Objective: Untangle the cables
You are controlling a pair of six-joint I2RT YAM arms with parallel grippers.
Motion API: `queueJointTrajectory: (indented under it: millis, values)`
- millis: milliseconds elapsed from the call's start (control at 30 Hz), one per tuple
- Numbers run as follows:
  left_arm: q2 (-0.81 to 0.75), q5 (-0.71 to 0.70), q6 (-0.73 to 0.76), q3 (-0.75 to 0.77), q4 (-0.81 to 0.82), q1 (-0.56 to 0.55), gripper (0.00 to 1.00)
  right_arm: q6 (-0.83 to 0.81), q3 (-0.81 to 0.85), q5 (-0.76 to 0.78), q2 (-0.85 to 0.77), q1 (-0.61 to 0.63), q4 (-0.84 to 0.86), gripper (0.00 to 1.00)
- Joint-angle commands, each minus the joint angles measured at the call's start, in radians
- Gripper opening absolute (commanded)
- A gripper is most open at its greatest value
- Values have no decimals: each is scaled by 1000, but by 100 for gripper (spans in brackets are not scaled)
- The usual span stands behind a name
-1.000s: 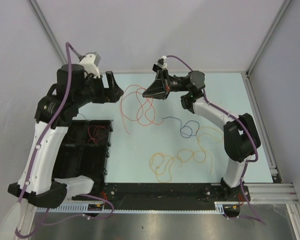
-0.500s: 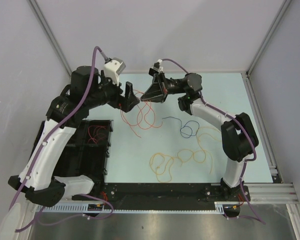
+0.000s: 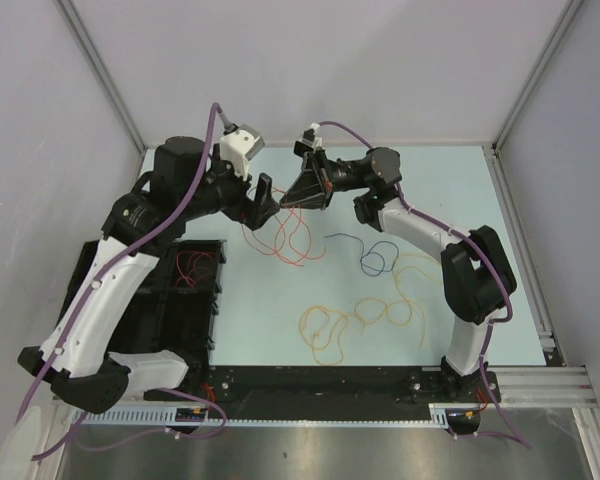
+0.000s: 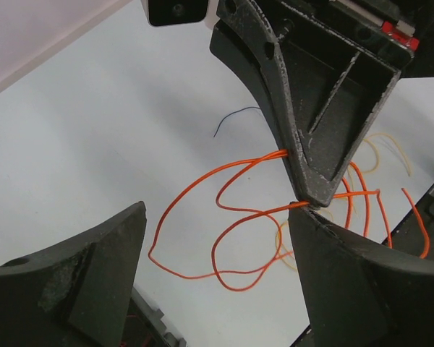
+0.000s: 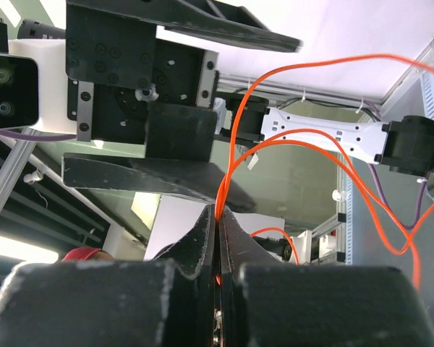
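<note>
My right gripper is shut on the red cable and holds it above the table, its loops dangling below. In the right wrist view the red cable rises out of the shut right gripper. My left gripper stands open right beside it. In the left wrist view the left gripper has the red cable hanging between its spread fingers, the right one against the right gripper's tip. A dark blue cable and a yellow-orange cable lie apart on the table.
A black tray sits at the left with a short red wire inside. A black rail runs along the near edge. Grey walls close off the far side and both flanks.
My left arm has swung right and its open gripper has come up to the right gripper's tip. The right gripper has barely moved, keeping hold of the red cable.
</note>
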Motion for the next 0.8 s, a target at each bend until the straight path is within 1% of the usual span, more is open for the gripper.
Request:
queueJointTrajectory:
  millis: [0,167,233,367,433,500,533,567,667,767]
  values:
    - [-5,4,38,-18,52,-6,80,-12,9,-14,-7,30,25,0]
    - [-12,36,42,-35,71,-8,74,-7,9,-15,-10,32,30,0]
    - [-16,49,43,-43,78,-8,68,-7,9,-17,-10,35,30,0]
    - [-19,76,37,-43,84,-8,49,-4,8,-20,-13,38,39,0]
    - [-25,95,34,-44,88,-8,44,-3,8,-20,-12,38,39,0]
    - [-31,109,32,-50,93,-8,29,-1,9,-20,-10,38,44,0]
    - [-37,113,32,-54,94,-8,19,2,8,-20,-8,38,45,0]
    - [-40,115,25,-58,99,-6,0,6,9,-18,-8,38,50,0]
    - [-62,127,5,-78,125,-8,0,17,9,-14,-2,38,56,0]
    - [-75,109,-15,-96,148,-8,0,20,8,-11,4,38,58,0]
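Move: The red cable hangs from the right fingertips, and its strands already cross between the open left fingers, only about 1 cm back and 1 cm to the right of the left hand point, at the same height. From the right hand, that spot is some 3 cm ahead, 2 cm left and 2 cm below. Down on the table, about 36 cm below the left hand, the blue cable lies 5 cm ahead and 20 cm right, and the yellow cable 10 cm back and 18 cm right. The left fingers close from nearly wide open to shut and pinch the red cable's strands right beside the right fingertips, the hand first dipping about 1 cm, then easing roughly 1 cm right and slightly back, with a small clockwise turn. The right gripper keeps its shut hold on the cable while drifting about 1.5 cm back and slightly left. ##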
